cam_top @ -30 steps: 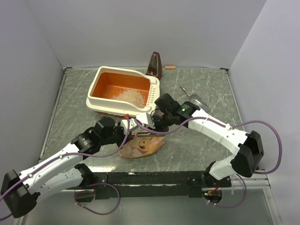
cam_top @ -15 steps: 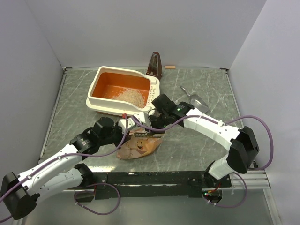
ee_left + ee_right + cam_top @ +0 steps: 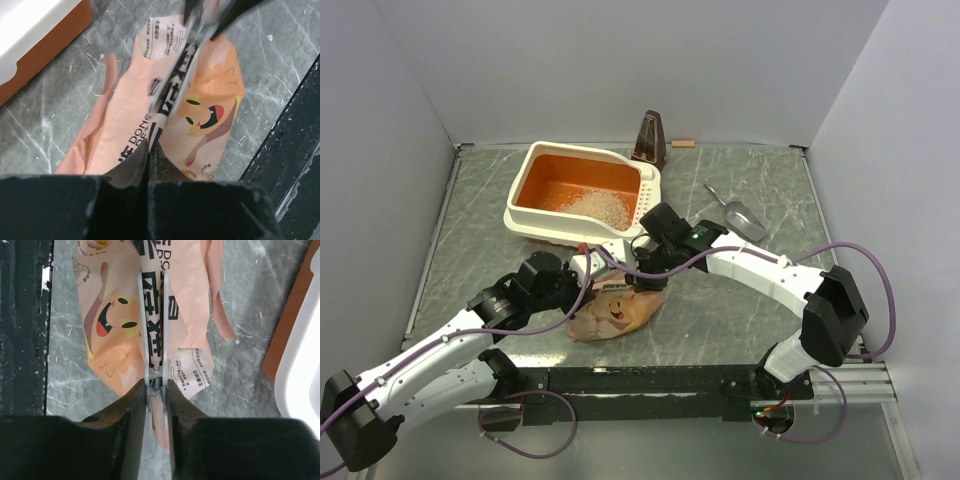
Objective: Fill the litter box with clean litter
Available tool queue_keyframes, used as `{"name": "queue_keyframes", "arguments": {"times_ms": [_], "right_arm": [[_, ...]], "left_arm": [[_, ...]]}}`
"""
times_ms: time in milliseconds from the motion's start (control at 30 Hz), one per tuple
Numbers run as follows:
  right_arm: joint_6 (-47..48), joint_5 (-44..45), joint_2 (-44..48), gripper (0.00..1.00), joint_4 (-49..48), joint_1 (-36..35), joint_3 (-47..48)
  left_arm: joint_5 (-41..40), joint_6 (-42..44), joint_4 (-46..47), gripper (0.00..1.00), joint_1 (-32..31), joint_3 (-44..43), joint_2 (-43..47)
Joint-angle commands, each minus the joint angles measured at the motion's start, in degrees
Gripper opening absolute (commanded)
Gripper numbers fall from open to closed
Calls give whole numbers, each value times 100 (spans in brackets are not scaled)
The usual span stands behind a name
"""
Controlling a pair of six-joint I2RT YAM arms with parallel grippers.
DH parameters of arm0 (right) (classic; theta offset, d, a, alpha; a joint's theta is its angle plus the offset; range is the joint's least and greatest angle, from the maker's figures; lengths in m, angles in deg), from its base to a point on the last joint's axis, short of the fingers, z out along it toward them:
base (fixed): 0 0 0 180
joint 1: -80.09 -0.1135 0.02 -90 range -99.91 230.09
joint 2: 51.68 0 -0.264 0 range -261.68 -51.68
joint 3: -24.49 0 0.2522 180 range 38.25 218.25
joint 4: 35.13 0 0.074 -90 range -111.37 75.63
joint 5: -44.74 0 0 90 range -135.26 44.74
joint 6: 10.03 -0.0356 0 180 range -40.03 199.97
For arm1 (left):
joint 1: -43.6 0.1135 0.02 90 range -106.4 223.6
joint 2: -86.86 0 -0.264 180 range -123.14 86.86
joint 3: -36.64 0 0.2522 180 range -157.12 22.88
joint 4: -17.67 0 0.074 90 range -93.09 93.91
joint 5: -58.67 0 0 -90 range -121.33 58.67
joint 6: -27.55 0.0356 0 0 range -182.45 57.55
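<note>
The cream-white litter box with an orange inside stands at the back left. A heap of pale clean litter lies in it. A tan printed bag lies on the table in front of the box, folded along a ridge. My left gripper is shut on the folded ridge of the bag at its near end. My right gripper is opening on a pale spring clip that runs along the bag's fold, its jaws at the clip's handle end.
A metal scoop lies to the right of the box. A brown metronome and a small wooden block stand at the back wall. The box's corner shows in the left wrist view and in the right wrist view.
My right arm has swung its elbow in and its gripper has shifted slightly left over the bag. The bag has slid a little left. The left arm has barely moved.
</note>
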Motion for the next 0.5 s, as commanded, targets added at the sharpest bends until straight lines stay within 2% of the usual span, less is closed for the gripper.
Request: {"name": "queue_keyframes", "arguments": {"times_ms": [0, 33, 300, 467], "right_arm": [[115, 158, -24, 66, -216, -450, -202], [106, 167, 3, 99, -216, -450, -211], [-25, 290, 547, 100, -427, -450, -316], [-771, 834, 1022, 100, -892, -424, -272]], "left_arm": [[191, 91, 689, 5, -73, -162, 42], [200, 100, 689, 5, -81, -171, 42], [191, 100, 697, 5, -72, -162, 42], [200, 109, 689, 6, -81, -171, 7]]}}
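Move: The right hand has its fingers pinched on the handles of the sealing clip. The middle of the clip lies about 5 cm to its left, 1 cm nearer the base and roughly level in height. The litter bag's body hangs some 5 cm to its left, 5 cm back and 8 cm down, and the litter box is about 14 cm left, 21 cm ahead and 9 cm lower. From the left hand, which holds the roll's other end, the clip is some 6 cm right and 1 cm ahead. Letting go of the clip's handles, the right fingers spring from nearly shut to wide open, one either side of it. The right hand sinks about half a centimetre, then rises about 1 cm from its low point while easing slightly to the right. The left hand stays pinched on its end of the rolled bag top, almost still. ##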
